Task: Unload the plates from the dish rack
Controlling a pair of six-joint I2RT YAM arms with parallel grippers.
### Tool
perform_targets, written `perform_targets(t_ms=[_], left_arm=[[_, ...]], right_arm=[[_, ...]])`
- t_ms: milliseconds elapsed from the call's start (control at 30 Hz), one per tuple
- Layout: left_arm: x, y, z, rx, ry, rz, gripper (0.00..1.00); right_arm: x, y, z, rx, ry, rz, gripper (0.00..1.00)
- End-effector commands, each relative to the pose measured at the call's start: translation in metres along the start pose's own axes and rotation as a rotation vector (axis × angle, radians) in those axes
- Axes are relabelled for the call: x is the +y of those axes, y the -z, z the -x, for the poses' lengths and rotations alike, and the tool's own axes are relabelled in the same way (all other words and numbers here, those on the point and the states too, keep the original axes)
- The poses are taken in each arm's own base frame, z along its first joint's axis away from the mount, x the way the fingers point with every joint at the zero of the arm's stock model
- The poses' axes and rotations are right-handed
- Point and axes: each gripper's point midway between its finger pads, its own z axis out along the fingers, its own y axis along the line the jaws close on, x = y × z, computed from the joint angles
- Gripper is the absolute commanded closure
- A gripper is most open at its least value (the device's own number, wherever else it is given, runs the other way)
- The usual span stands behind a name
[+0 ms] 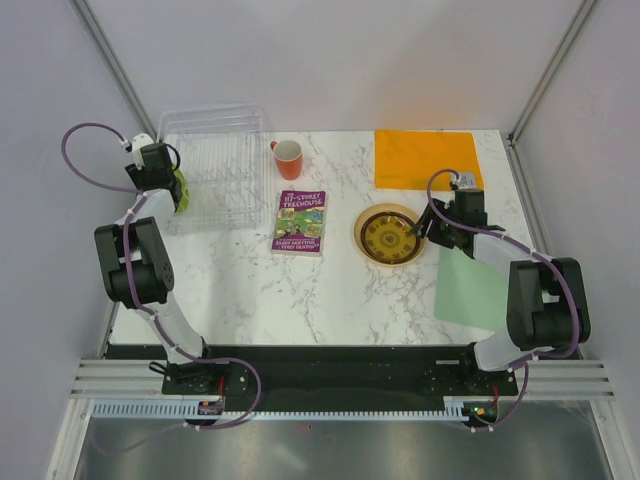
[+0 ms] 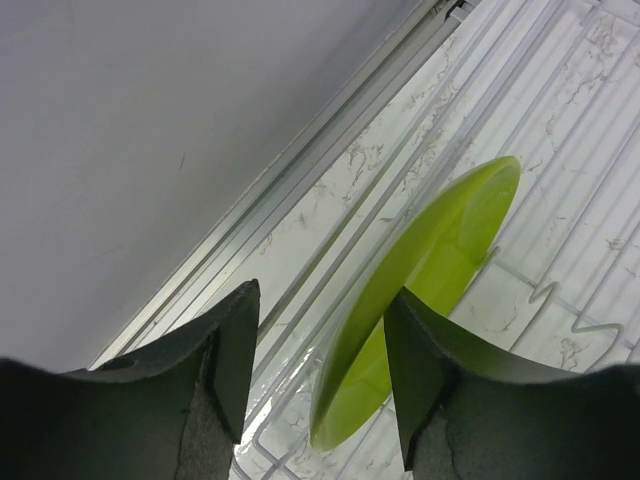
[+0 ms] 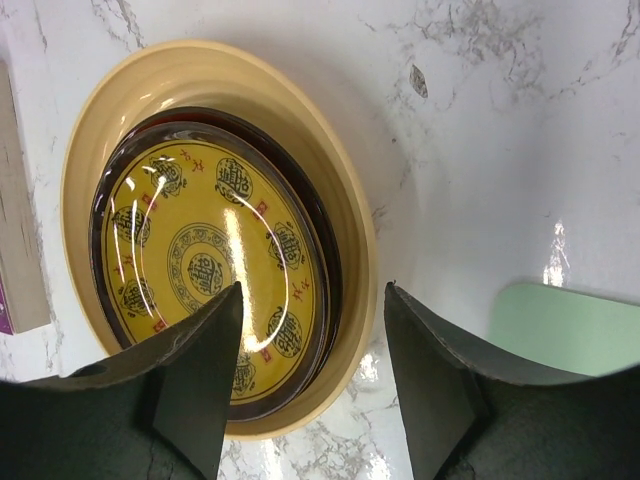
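Observation:
The clear dish rack [image 1: 225, 150] stands at the back left. A lime-green plate [image 2: 440, 250] stands on edge in it, by its left wall [image 1: 181, 186]. My left gripper [image 2: 322, 292] straddles the plate's rim, open: the plate lies against the right finger [image 2: 430, 350], with a wide gap to the left one. A large pale-yellow plate [image 3: 340, 170] lies flat on the table [image 1: 390, 236]. Stacked in it are a dark red plate [image 3: 322, 240] and a brown-and-yellow patterned one [image 3: 200, 260]. My right gripper [image 3: 313, 287] hangs open over the stack's right rim [image 1: 428, 228], holding nothing.
An orange-red mug [image 1: 288, 158] stands right of the rack. A purple book [image 1: 300, 222] lies between rack and stack. An orange mat [image 1: 425, 158] lies at the back right. A green mat [image 1: 470, 288] lies under the right arm. The enclosure wall runs close along the rack's left side.

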Motion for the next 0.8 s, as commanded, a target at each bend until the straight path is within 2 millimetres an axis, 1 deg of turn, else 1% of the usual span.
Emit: perform_targets(t_ms=[0,133,167,233,267,333,367,467,633,667,733,767], left_arm=[[-0.016,-0.001,0.019,-0.052,0.043,-0.068,0.45],[-0.016,-0.001,0.021,-0.057,0.038,-0.07,0.51],[-0.016,-0.002,0.021,-0.059,0.035,-0.074,0.55],[-0.019,-0.004,0.019,-0.054,0.021,-0.083,0.58],[-0.02,-0.005,0.018,-0.051,0.018,-0.087,0.66],[-0.023,-0.005,0.018,-0.049,0.018,-0.098,0.72],[-0.024,-0.006,0.017,-0.047,0.016,-0.104,0.78],[-0.026,-0.004,0.018,-0.05,0.016,-0.118,0.82],[-0.024,0.0,0.025,-0.067,0.01,-0.119,0.88],[-0.023,0.002,0.029,-0.077,0.013,-0.119,0.9],[-0.019,0.005,0.033,-0.086,0.006,-0.104,0.9],[-0.018,0.008,0.04,-0.101,0.005,-0.099,0.91]], right_arm=[[0.009,-0.003,0.012,-0.041,0.014,0.047,0.35],[0.008,-0.004,0.012,-0.038,0.014,0.046,0.35],[0.008,-0.004,0.011,-0.037,0.013,0.045,0.35],[0.008,-0.005,0.011,-0.035,0.013,0.044,0.35],[0.008,-0.005,0.011,-0.035,0.013,0.044,0.35],[0.007,-0.005,0.011,-0.035,0.012,0.043,0.35],[0.007,-0.006,0.011,-0.033,0.013,0.042,0.35],[0.007,-0.007,0.009,-0.028,0.013,0.043,0.35],[0.006,-0.008,0.008,-0.024,0.01,0.041,0.35],[0.006,-0.008,0.007,-0.022,0.008,0.042,0.35],[0.006,-0.008,0.007,-0.022,0.01,0.042,0.35],[0.006,-0.007,0.007,-0.022,0.011,0.042,0.35]])
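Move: The green plate stands on edge in the dish rack, its near rim already between my left hand's open fingers; its middle is some 5 cm ahead, 2 cm to the right and 4 cm lower. From that hand the rack's middle is about 11 cm right and 6 cm ahead, the mug 30 cm right and 10 cm ahead, and the book 33 cm right and 5 cm back. From my right hand the green plate is roughly 60 cm left, 15 cm ahead and a little higher. I shut my left fingers to about a third of their starting gap and pinch the near rim of the green plate between the pads. The hand holds nearly in place at first, then, as the grip comes on, eases some 1.5 cm forward along the plate's edge line and about 1 cm right, rising barely 1 cm and turning about 5 degrees clockwise. ##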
